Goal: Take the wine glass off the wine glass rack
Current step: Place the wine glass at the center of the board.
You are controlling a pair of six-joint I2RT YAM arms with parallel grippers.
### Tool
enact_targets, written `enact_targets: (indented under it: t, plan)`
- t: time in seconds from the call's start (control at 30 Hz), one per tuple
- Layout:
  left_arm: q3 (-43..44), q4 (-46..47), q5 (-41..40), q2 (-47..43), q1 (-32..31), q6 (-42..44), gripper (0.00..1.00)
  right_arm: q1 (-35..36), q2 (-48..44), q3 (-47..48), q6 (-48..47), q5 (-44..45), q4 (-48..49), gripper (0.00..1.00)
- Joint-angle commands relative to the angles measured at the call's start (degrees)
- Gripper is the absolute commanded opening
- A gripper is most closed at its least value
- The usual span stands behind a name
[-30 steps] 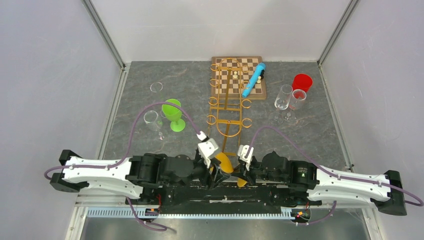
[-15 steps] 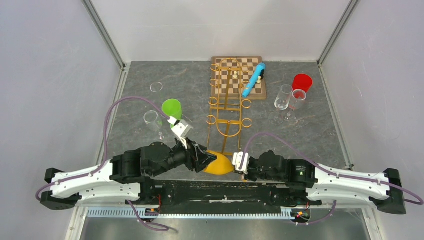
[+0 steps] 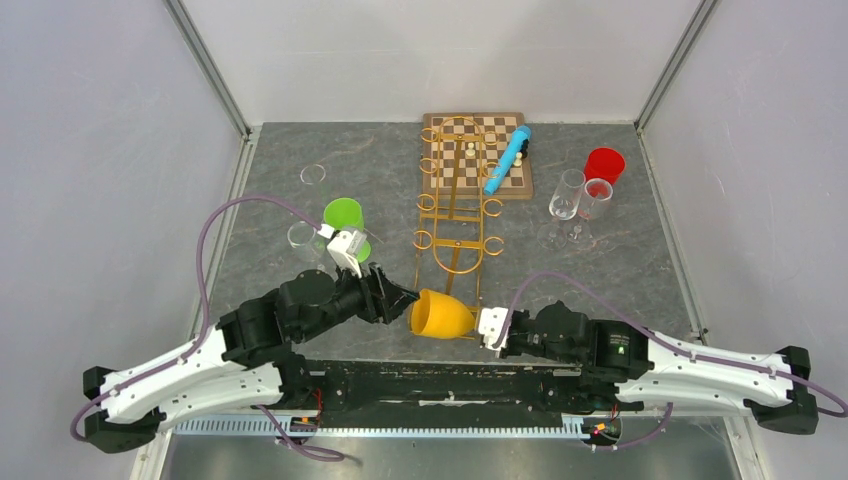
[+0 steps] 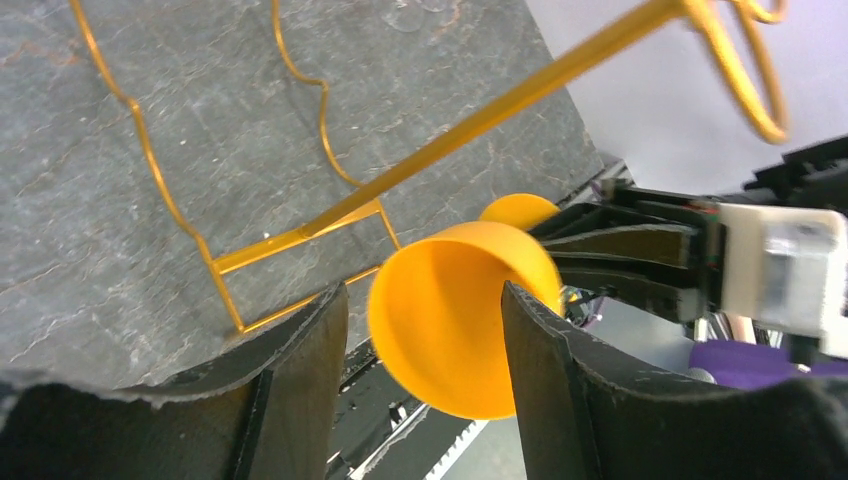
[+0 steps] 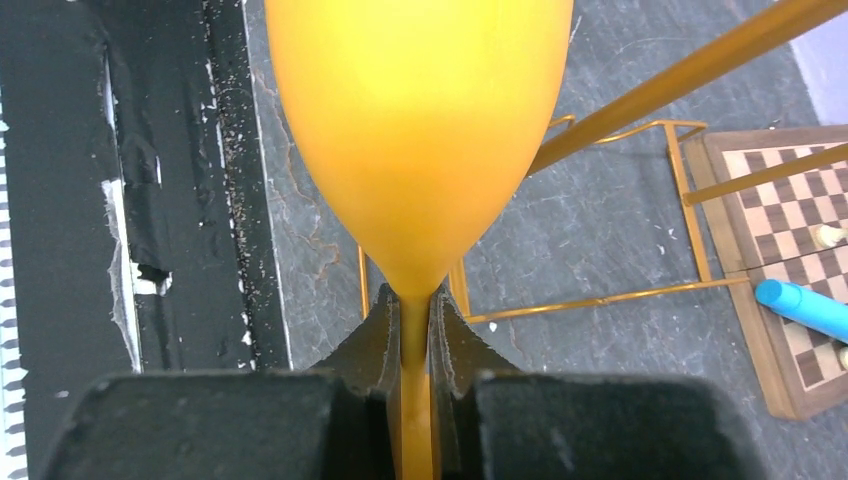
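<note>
An orange wine glass (image 3: 440, 315) lies on its side in the air near the front edge, its bowl mouth pointing left. My right gripper (image 3: 487, 328) is shut on its stem, seen close in the right wrist view (image 5: 412, 295) below the bowl (image 5: 420, 130). My left gripper (image 3: 408, 300) is open, its two fingers on either side of the bowl's rim, with a gap showing at the left finger (image 4: 310, 360). The gold wine glass rack (image 3: 455, 215) stands just behind the glass, which is apart from it; its wire base (image 4: 300, 235) and post (image 5: 650, 90) show behind the bowl.
A green wine glass (image 3: 343, 215) and two clear glasses (image 3: 305, 238) (image 3: 312, 173) stand at the left. A chessboard (image 3: 510, 180) with a blue tube (image 3: 507, 160) sits at the back. A red cup (image 3: 604, 163) and two clear glasses (image 3: 568, 195) stand at the right.
My left arm has swung out to the left and brought its open fingers to the bowl's rim. The right gripper has stayed roughly in place, and the glass now lies level with its mouth facing left.
</note>
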Motion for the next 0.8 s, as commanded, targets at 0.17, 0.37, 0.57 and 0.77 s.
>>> enact_targets:
  t: [0.17,0.37,0.57,0.77]
  plan:
    - [-4.01,2.55,14.05,-0.76,10.57,-4.78,0.62,0.13,-2.84,1.75,-2.71,4.84,3.14,0.00]
    - [-5.90,5.17,22.41,-0.55,14.51,-6.13,0.61,0.13,-2.40,2.01,-3.45,6.31,5.37,0.00]
    - [-8.55,6.64,28.32,-0.60,18.00,-7.66,0.60,0.17,-1.18,2.80,-3.85,6.43,6.75,0.00]
    - [-10.48,7.09,32.14,-1.12,21.09,-8.21,0.60,0.13,-0.36,2.58,-3.80,5.40,8.60,0.00]
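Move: The orange wine glass is in the right hand's pinch by the stem, its mouth facing left. Its bowl lies about 7 cm right of the left hand, 2 cm nearer the base and 6 cm lower; from the right hand it is some 7 cm left, 1 cm ahead and 2 cm higher. From the left hand, the rack's middle is roughly 15 cm ahead, 8 cm right and lower, and the green wine glass about 20 cm ahead, 14 cm left, far below. The orange glass's mouth is what the left hand closes in on: the hand sinks about 5 cm towards the rim, easing forward a centimetre and back, its wrist turning some 15 degrees so the fingers tip farther down, still open. Meanwhile the right hand keeps its pinch on the stem and brings the glass a couple of centimetres up and forward. Whether a left finger touches the rim can't be seen. ##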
